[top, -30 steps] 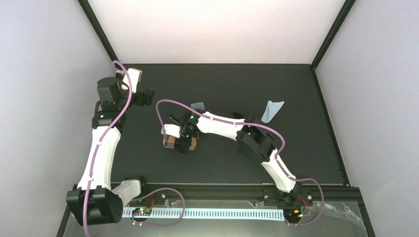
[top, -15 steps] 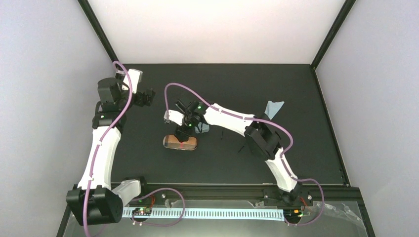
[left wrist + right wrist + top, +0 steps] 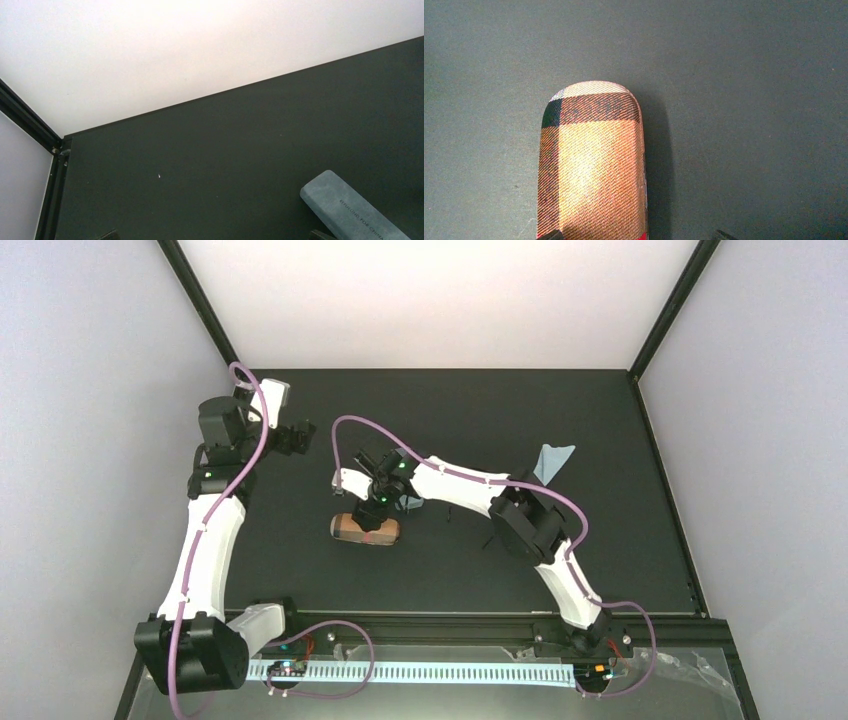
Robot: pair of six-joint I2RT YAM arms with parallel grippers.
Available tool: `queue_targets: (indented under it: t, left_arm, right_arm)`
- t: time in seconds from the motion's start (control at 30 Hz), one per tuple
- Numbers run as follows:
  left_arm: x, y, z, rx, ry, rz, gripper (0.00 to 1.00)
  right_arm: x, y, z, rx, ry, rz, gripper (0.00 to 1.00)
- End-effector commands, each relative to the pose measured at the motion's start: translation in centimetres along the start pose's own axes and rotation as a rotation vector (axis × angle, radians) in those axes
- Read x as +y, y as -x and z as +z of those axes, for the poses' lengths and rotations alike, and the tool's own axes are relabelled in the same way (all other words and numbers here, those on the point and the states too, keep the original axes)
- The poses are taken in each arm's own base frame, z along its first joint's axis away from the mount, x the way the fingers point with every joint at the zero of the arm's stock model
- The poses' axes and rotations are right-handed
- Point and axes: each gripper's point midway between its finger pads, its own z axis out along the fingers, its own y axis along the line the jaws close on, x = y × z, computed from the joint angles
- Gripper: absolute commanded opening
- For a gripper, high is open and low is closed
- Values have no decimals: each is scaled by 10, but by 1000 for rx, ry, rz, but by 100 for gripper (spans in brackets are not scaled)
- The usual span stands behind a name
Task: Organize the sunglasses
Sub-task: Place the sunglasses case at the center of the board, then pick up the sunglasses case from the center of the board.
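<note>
No sunglasses show plainly; only thin dark slivers poke out beside my right forearm, and I cannot tell what they are. A tan plaid case lies closed on the black table; in the right wrist view it fills the lower left. My right gripper hovers open over the case's far end, one fingertip above its left edge and the other over bare table. At the far left my left gripper stands open and empty, with a blue-grey case just by its right fingertip.
One light blue cloth lies at the back right. Part of the blue-grey case peeks out beside my right wrist. Pale walls close in the table on three sides, with black posts in the far corners.
My right gripper has come off the tan case and drawn back toward the far side, leaving the case lying in place. Its jaws have narrowed slightly. The left arm has not moved.
</note>
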Motion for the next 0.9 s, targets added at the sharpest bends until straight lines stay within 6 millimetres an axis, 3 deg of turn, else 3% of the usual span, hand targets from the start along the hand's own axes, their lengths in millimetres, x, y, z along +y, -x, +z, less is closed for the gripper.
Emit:
queue_targets:
  t: [0.0, 0.13, 0.27, 0.4, 0.6, 0.77, 0.87]
  left_arm:
    - [1, 2, 2, -10, -6, 6, 99]
    - [5, 3, -2, -5, 24, 6, 99]
    - [5, 4, -4, -12, 28, 5, 99]
    - [2, 7, -4, -20, 10, 5, 99]
    - [-3, 4, -3, -39, -19, -21, 99]
    - [-24, 1, 6, -14, -146, -58, 99]
    - [-33, -9, 20, 36, -166, -80, 99]
  right_arm:
    - [-10, -27, 13, 85, -65, -8, 79]
    - [-17, 2, -17, -3, -53, 13, 85]
    - [-28, 29, -60, -107, -57, 41, 92]
    - [-41, 36, -99, -161, -94, 60, 99]
    - [-82, 7, -157, -191, -227, 136, 100]
    - [-116, -43, -204, -183, -360, 261, 100]
    - [-127, -68, -236, -201, -423, 333, 100]
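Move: The blue-grey sunglasses case lies about 20 cm to the left hand's right, 2 cm farther out and some 28 cm below it. The right hand is low over the plaid case, whose middle is roughly 2 cm back, 2 cm left and 4 cm below. From that hand the sunglasses case is some 11 cm ahead and 7 cm right, and the black sunglasses about 7 cm ahead and 28 cm right, both on the board. The right hand comes free of the plaid case, easing its fingers fully open, then speeds up and rises about 14 cm while swinging some 16 cm right and 10 cm forward, past the sunglasses case to its right side, the wrist turning roughly 20 degrees clockwise. The wide-open left hand holds still until near the end, then starts right and slightly down towards the sunglasses case. ##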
